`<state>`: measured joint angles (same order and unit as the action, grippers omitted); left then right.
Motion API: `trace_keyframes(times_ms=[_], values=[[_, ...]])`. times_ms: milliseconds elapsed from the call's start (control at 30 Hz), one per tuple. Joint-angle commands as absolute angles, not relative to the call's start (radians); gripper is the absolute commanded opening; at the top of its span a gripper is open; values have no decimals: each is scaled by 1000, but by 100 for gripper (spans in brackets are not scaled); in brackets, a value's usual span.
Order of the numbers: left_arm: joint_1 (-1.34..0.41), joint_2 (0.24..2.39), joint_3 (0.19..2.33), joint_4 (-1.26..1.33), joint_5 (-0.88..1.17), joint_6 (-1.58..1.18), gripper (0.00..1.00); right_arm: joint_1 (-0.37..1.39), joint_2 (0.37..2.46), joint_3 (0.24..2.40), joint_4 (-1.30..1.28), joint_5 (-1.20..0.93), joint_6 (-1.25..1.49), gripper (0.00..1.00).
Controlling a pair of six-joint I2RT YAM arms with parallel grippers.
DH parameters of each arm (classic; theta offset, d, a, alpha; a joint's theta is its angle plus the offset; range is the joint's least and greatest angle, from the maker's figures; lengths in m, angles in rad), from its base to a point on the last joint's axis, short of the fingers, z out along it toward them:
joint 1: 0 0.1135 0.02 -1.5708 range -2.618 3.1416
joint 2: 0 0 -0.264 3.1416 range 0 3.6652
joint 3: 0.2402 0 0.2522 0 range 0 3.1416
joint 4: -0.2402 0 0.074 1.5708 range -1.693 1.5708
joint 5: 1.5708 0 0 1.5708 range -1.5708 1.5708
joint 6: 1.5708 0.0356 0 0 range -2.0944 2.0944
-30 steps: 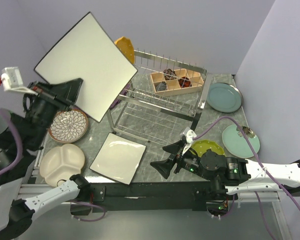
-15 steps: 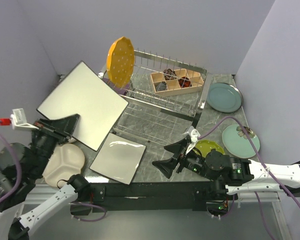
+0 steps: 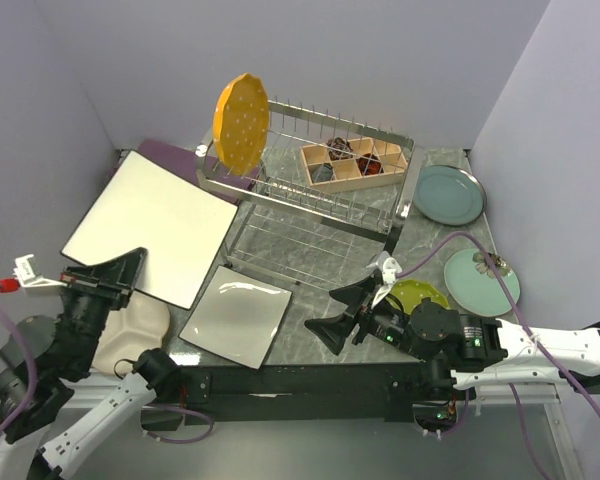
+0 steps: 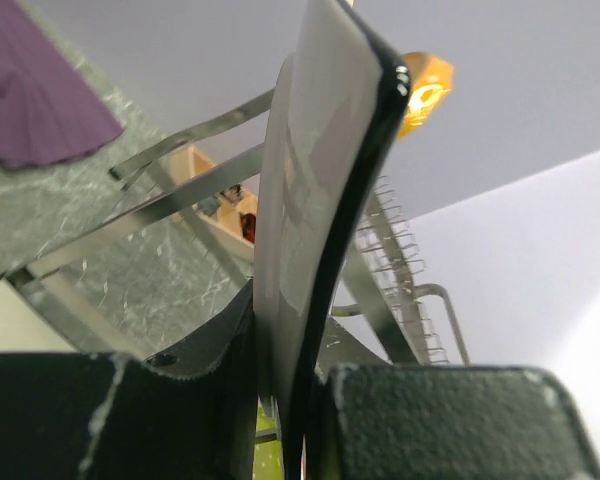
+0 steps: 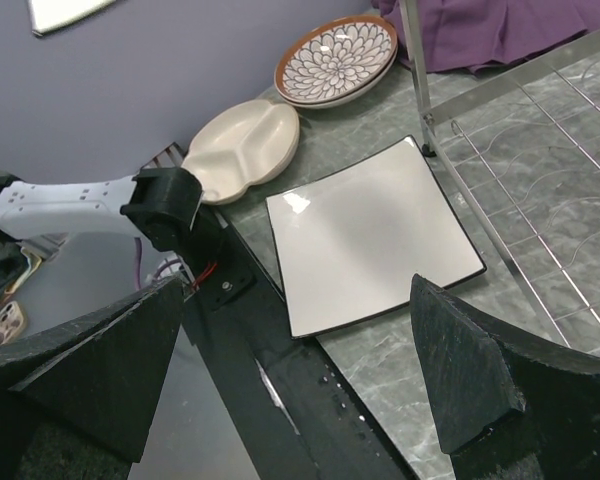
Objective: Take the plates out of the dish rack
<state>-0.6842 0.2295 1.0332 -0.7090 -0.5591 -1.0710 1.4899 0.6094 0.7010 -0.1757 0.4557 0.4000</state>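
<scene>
My left gripper [image 3: 115, 275] is shut on the near edge of a large cream square plate [image 3: 150, 225], which tilts high over the table's left side. In the left wrist view that plate [image 4: 320, 200] stands edge-on between the pads of the left gripper [image 4: 290, 400]. The dish rack [image 3: 320, 205] stands at centre back with an orange round plate [image 3: 240, 120] upright at its left end. A cream square plate [image 3: 237, 315] of the same size lies flat in front of the rack. My right gripper [image 3: 345, 310] hangs open and empty over the table's near edge; the right gripper [image 5: 295, 330] points at that square plate [image 5: 370, 230].
A wooden compartment box [image 3: 355, 165] sits on the table behind the rack. A teal-grey plate [image 3: 448, 193], a mint plate [image 3: 480, 280] and a yellow-green plate [image 3: 415, 295] lie on the right. A cream divided dish [image 5: 242, 145] and a brown-rimmed patterned plate [image 5: 335, 60] lie on the left. A purple cloth [image 3: 170, 155] lies behind.
The left arm has brought the large square plate down and to the near left, from high beside the rack to less high, still well above the table. The orange plate now shows fully. The right arm has hardly moved.
</scene>
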Motion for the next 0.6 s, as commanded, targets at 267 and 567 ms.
trace_keyframes(times_ms=[267,567], values=[[-686,126,778,-617,-548,-1425,1,1496,589,703,-146,485,402,100],[-678,44,667,-654,-497,-1512,1,1496,612,715,-146,491,400,100]])
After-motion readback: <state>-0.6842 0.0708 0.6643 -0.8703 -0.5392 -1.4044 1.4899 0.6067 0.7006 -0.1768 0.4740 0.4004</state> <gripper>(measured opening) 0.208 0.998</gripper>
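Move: The square plate lying flat on the table is where the left hand, already holding its twin by the near-left edge, seems bound: about 1 cm ahead, 12 cm right and 38 cm down. The divided plate lies 13 cm left and 1 cm back, the patterned bowl 14 cm left and 17 cm ahead, and the rack's near-left foot 14 cm ahead, 9 cm right. From the right hand the lying plate is 6 cm ahead, 20 cm left, 28 cm below. The held square plate is brought swiftly down by the left hand, about 15 cm, towards the one on the table, drifting slightly forward and right and slowing at the end. The wrist tips fingers-down by some 20 degrees while the fingers keep their pinch on the plate's edge. ##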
